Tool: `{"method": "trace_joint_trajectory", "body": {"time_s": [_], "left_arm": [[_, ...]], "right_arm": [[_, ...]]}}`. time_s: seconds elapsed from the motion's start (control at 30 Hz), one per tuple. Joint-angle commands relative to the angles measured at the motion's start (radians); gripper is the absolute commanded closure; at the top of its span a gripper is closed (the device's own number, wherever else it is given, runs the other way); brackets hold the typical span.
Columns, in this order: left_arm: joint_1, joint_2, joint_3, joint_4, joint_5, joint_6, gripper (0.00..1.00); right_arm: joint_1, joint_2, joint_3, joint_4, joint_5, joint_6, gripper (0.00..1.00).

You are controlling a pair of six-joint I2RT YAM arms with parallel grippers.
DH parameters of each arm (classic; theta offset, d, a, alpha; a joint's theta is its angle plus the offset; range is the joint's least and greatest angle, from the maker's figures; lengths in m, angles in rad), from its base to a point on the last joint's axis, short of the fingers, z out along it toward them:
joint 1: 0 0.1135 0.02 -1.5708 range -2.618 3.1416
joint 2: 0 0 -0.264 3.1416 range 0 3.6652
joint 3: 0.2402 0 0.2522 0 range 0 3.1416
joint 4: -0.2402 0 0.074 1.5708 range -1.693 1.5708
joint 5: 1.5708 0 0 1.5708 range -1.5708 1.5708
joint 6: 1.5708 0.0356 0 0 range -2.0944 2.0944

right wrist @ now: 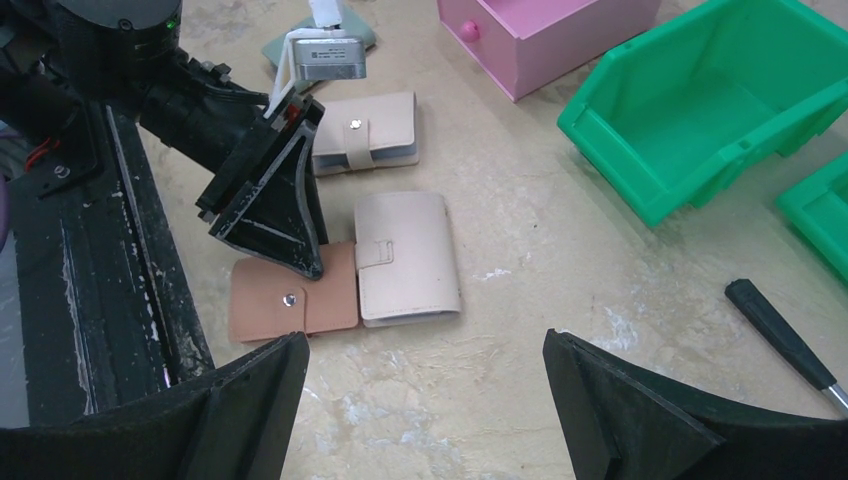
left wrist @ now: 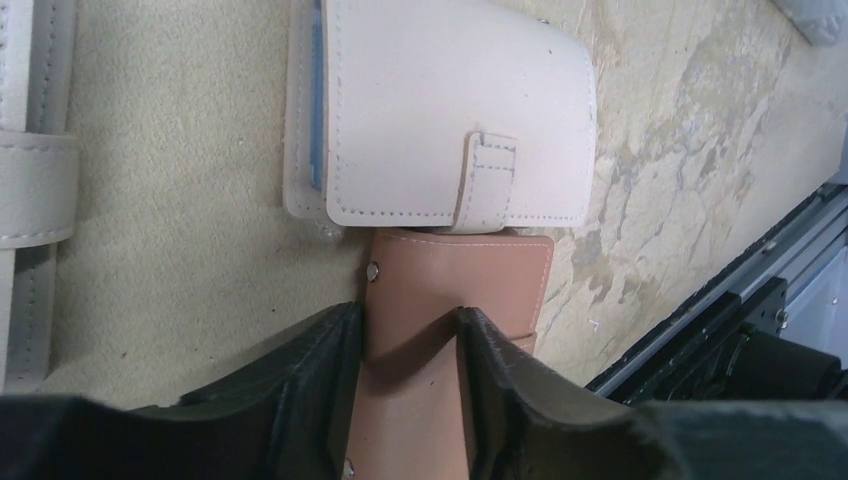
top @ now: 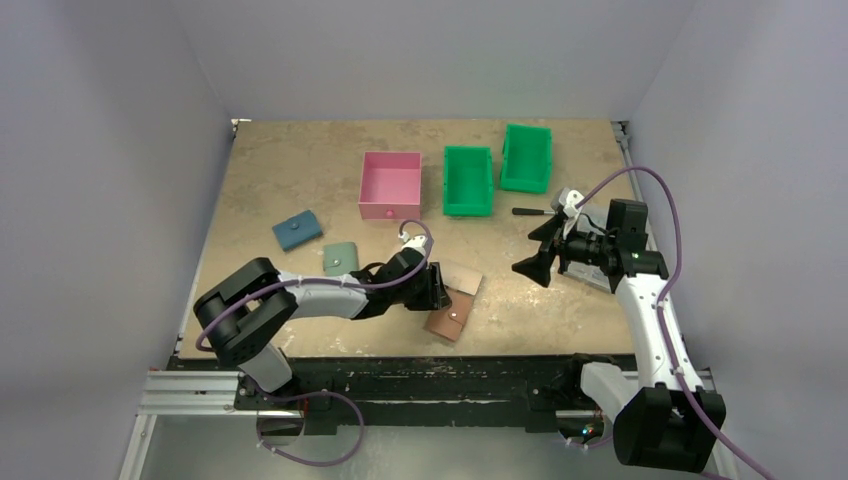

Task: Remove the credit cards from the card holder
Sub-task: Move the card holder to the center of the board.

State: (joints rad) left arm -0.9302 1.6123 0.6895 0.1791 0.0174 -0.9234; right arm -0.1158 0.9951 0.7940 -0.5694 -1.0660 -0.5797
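Observation:
The reddish-brown card holder (top: 447, 322) lies flat and snapped closed near the table's front edge, touching a beige wallet (top: 462, 280). My left gripper (top: 437, 288) is down on it. In the left wrist view the gripper (left wrist: 408, 312) has one fingertip at the card holder's (left wrist: 450, 280) left edge and the other resting on its leather, with a gap between them. The right wrist view shows the holder (right wrist: 290, 300) under that finger. No credit cards show. My right gripper (top: 535, 248) hovers wide open to the right, and in its own view it (right wrist: 425, 345) holds nothing.
A second beige wallet (right wrist: 365, 135) lies to the left of the first (right wrist: 405, 255). A sage green wallet (top: 340, 258) and a blue one (top: 297, 231) sit left. A pink box (top: 390, 185) and two green bins (top: 467, 180) (top: 526, 158) stand at the back. A black-handled tool (top: 530, 211) lies near the right arm.

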Motion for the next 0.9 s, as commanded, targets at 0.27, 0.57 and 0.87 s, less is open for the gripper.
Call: {"method": "trace_joint_trajectory", "body": {"time_s": [0.27, 0.57, 0.87], "left_arm": [[-0.006, 0.018, -0.024, 0.008, -0.052, 0.008, 0.96], [-0.002, -0.112, -0.152, 0.09, -0.158, -0.097, 1.0], [0.093, 0.011, -0.102, 0.204, -0.178, -0.197, 1.0]], "right_arm": [[0.011, 0.0, 0.003, -0.004, -0.008, -0.022, 0.01], [0.185, 0.088, 0.02, -0.059, 0.072, -0.116, 0.01], [0.34, 0.199, 0.083, -0.072, 0.151, -0.168, 0.04]]}}
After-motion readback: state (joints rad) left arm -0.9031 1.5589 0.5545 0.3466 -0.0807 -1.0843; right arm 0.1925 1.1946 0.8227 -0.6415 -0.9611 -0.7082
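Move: The brown card holder's middle is about 3 cm back, 2 cm right and 1 cm below my left hand, whose half-open fingers straddle its left edge. From that hand the near beige holder is 5 cm ahead and 4 cm right, the other beige holder 7 cm ahead and 9 cm left. From my right hand the brown holder is roughly 10 cm back, 14 cm left, 17 cm down; the near beige one 2 cm back, 11 cm left. I close my left fingers and pinch the brown card holder's left edge near its forward end, ease up barely 1 cm, then draw it about 2 cm left and lastly a little forward, turning some 10 degrees counter-clockwise. Late on, my wide-open right hand sweeps about 6 cm left, 5 cm down and slightly back towards the brown holder, turning counter-clockwise too. ##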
